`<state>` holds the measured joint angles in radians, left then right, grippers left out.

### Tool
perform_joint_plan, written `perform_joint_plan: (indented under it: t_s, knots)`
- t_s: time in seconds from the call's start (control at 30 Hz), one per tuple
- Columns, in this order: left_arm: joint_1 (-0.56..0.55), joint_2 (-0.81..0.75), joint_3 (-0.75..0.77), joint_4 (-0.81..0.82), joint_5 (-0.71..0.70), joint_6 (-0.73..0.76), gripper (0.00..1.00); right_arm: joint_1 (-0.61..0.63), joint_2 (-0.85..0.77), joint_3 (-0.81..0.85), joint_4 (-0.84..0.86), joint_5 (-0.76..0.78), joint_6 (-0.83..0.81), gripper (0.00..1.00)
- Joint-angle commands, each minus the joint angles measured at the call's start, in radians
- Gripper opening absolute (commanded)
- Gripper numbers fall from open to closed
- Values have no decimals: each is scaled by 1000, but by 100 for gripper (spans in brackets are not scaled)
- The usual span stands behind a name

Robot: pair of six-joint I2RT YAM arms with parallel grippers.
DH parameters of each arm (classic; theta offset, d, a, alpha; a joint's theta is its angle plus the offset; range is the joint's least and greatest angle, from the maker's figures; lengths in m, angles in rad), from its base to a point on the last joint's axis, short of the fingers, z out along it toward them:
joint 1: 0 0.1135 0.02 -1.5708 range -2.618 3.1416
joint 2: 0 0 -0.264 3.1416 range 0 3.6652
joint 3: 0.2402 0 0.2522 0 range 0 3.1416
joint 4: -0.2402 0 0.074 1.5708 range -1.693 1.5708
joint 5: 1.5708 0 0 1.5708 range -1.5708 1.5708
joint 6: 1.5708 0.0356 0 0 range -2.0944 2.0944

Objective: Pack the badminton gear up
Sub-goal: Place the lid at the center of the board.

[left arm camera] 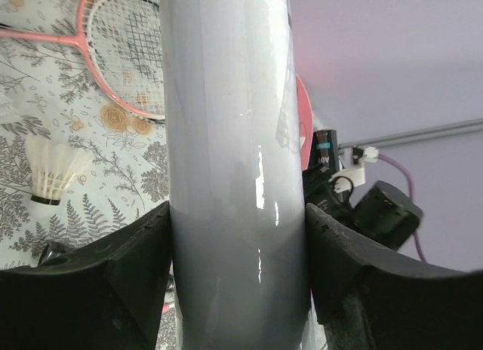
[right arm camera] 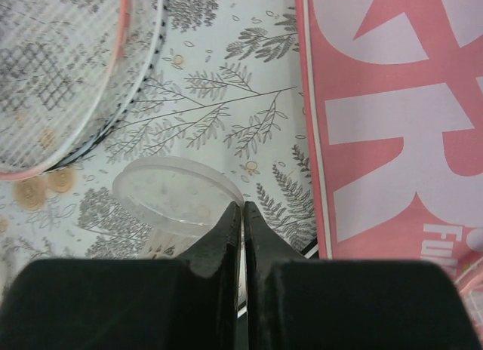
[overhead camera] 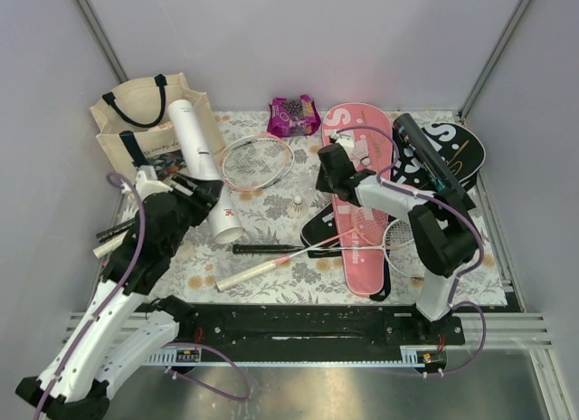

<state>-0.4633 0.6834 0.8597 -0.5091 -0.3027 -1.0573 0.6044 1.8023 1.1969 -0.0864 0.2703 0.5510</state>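
Note:
My left gripper (overhead camera: 206, 192) is shut on the long white tube (overhead camera: 201, 153), which fills the left wrist view (left arm camera: 234, 139) between both fingers (left arm camera: 139, 252). At mid-table my right gripper (overhead camera: 324, 180) is shut, with a clear round lid (right arm camera: 173, 193) just beyond its fingertips (right arm camera: 242, 207). Just below the lid stands a white shuttlecock (overhead camera: 299, 203) (left arm camera: 51, 173). A pink-rimmed racket (overhead camera: 258, 160) (right arm camera: 60, 78) lies beside it. The pink "SPORT" cover (overhead camera: 357, 212) (right arm camera: 392, 101) lies to the right. Beyond it are a black cover (overhead camera: 448, 157) and a black tube (overhead camera: 421, 150).
A cream tote (overhead camera: 136, 121) with navy handles stands at the back left, behind the white tube. A purple-pink snack packet (overhead camera: 294, 115) lies at the back. Two more rackets, one white-handled (overhead camera: 258, 273) and one black-handled (overhead camera: 267, 249), cross the floral cloth near the front.

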Motion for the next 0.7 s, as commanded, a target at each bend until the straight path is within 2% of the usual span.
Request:
perform_joint_plan:
  t_s: [0.0, 0.2, 0.37, 0.5, 0.67]
  knots:
    - [6, -76, -34, 9, -124, -39, 23, -35, 54, 84, -36, -65, -2, 9]
    - [6, -62, -30, -25, -171, -55, 21, -45, 72, 110, -68, -89, -28, 21]
    - [8, -61, -5, -75, -254, -73, 19, -45, 20, 112, -122, -115, -31, 32]
    - [8, -87, 13, -109, -340, -79, 20, -43, -46, 83, -105, -239, 6, 37]
    - [8, -102, 67, -193, -459, -102, 19, 6, -77, 59, 59, -451, 32, 46]
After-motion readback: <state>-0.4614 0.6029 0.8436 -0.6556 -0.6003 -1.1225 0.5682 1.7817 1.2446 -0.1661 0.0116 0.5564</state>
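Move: Nearly under the right hand, some 8 cm down and about 2 cm farther out and left, is the board's centre, where the translucent lid pinched in its fingertips is bound. A shuttlecock lies roughly 5 cm left and 1 cm ahead of that hand, the pink case's middle about 11 cm right and 3 cm ahead. From the left hand, holding the white tube aloft, the board's centre is about 15 cm ahead, 19 cm right and 27 cm below. Sinking about 2.5 cm towards the flowered board, the right hand pauses low while its fingers open to nearly half and let the lid go, then climbs some 4 cm, drawing back and left with a slight roll and a counter-clockwise turn. The left hand keeps its grip on the tube and carries it about 6 cm left, away from the board's centre, turning it some 15 degrees counter-clockwise. ##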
